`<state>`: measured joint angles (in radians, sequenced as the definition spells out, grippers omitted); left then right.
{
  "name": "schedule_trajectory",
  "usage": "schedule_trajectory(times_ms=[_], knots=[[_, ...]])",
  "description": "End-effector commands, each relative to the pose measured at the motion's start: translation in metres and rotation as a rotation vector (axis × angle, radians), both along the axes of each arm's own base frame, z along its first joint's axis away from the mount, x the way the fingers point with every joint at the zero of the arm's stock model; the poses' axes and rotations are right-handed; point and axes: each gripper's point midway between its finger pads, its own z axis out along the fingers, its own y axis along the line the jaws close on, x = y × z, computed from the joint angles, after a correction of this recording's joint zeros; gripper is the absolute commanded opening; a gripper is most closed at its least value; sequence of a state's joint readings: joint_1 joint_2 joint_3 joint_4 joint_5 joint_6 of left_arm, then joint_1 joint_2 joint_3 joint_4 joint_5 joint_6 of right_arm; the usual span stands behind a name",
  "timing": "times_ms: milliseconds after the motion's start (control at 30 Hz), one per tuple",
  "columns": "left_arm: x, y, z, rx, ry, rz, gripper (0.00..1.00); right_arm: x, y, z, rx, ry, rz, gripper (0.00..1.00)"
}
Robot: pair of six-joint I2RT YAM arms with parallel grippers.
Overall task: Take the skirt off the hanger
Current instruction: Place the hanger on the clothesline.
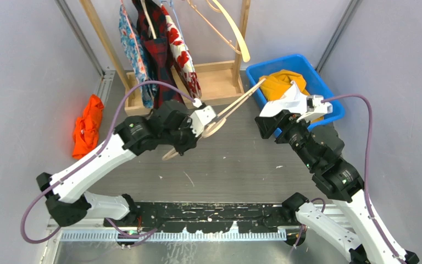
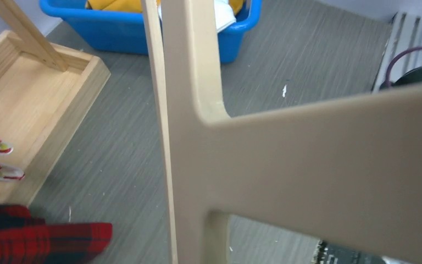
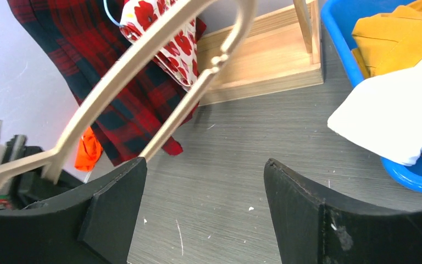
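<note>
My left gripper (image 1: 211,124) is shut on a bare beige wooden hanger (image 1: 242,99), holding it tilted above the table's middle. The hanger (image 2: 286,143) fills the left wrist view and hides that gripper's fingers. A white garment, which I take for the skirt (image 1: 288,102), lies draped over the near rim of the blue bin (image 1: 307,69), off the hanger. My right gripper (image 1: 268,125) hovers just in front of the bin, open, with only bare table between its black fingers (image 3: 115,198). In the right wrist view the skirt (image 3: 395,121) sits at the right and the hanger (image 3: 143,55) crosses the upper left.
A yellow garment (image 1: 283,82) lies in the bin under the skirt. The wooden rack (image 1: 214,82) at the back carries a red plaid garment (image 1: 154,49), floral pieces and spare hangers (image 1: 233,33). An orange cloth (image 1: 87,126) lies by the left wall.
</note>
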<state>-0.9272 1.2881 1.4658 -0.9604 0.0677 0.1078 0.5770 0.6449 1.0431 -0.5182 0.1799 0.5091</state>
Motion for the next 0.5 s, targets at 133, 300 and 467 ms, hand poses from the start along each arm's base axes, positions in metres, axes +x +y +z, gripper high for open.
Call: schedule_trajectory(times_ms=[133, 300, 467], knots=[[-0.029, 0.049, 0.079, -0.212, -0.059, 0.158, 0.00, -0.006, -0.011, 0.010, 0.012, -0.033, -0.036, 0.82], [-0.015, 0.074, 0.125, -0.251, -0.151, 0.316, 0.00, -0.007, -0.009, 0.012, 0.030, -0.023, -0.028, 0.81], [-0.002, 0.089, 0.166, -0.268, -0.204, 0.439, 0.00, -0.009, -0.009, 0.013, 0.036, -0.027, -0.025, 0.80]])
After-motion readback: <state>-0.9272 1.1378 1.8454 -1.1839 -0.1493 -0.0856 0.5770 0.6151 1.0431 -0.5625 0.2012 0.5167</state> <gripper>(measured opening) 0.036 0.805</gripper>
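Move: Ahead of the left hand, which already holds the bare hanger, the clothesline's rail has its middle some 24 cm farther out, about 4 cm to the left and roughly 28 cm higher. The plaid skirt hangs about 18 cm ahead and 10 cm left, the red floral skirt 20 cm ahead and 4 cm left, both slightly higher; an empty hanger is 22 cm ahead, 7 cm right, 15 cm up. From the right hand, the rail's middle lies about 21 cm ahead, 27 cm left and 18 cm above. Lifting the bare hanger towards the clothesline, the left hand rises about 14 cm, ever faster, and shifts some 7 cm to its left in front of the hanging skirts. The wrist turns roughly 25 degrees, largely counter-clockwise with its left side dipping, while the shut fingers keep their pinch on the hanger. ##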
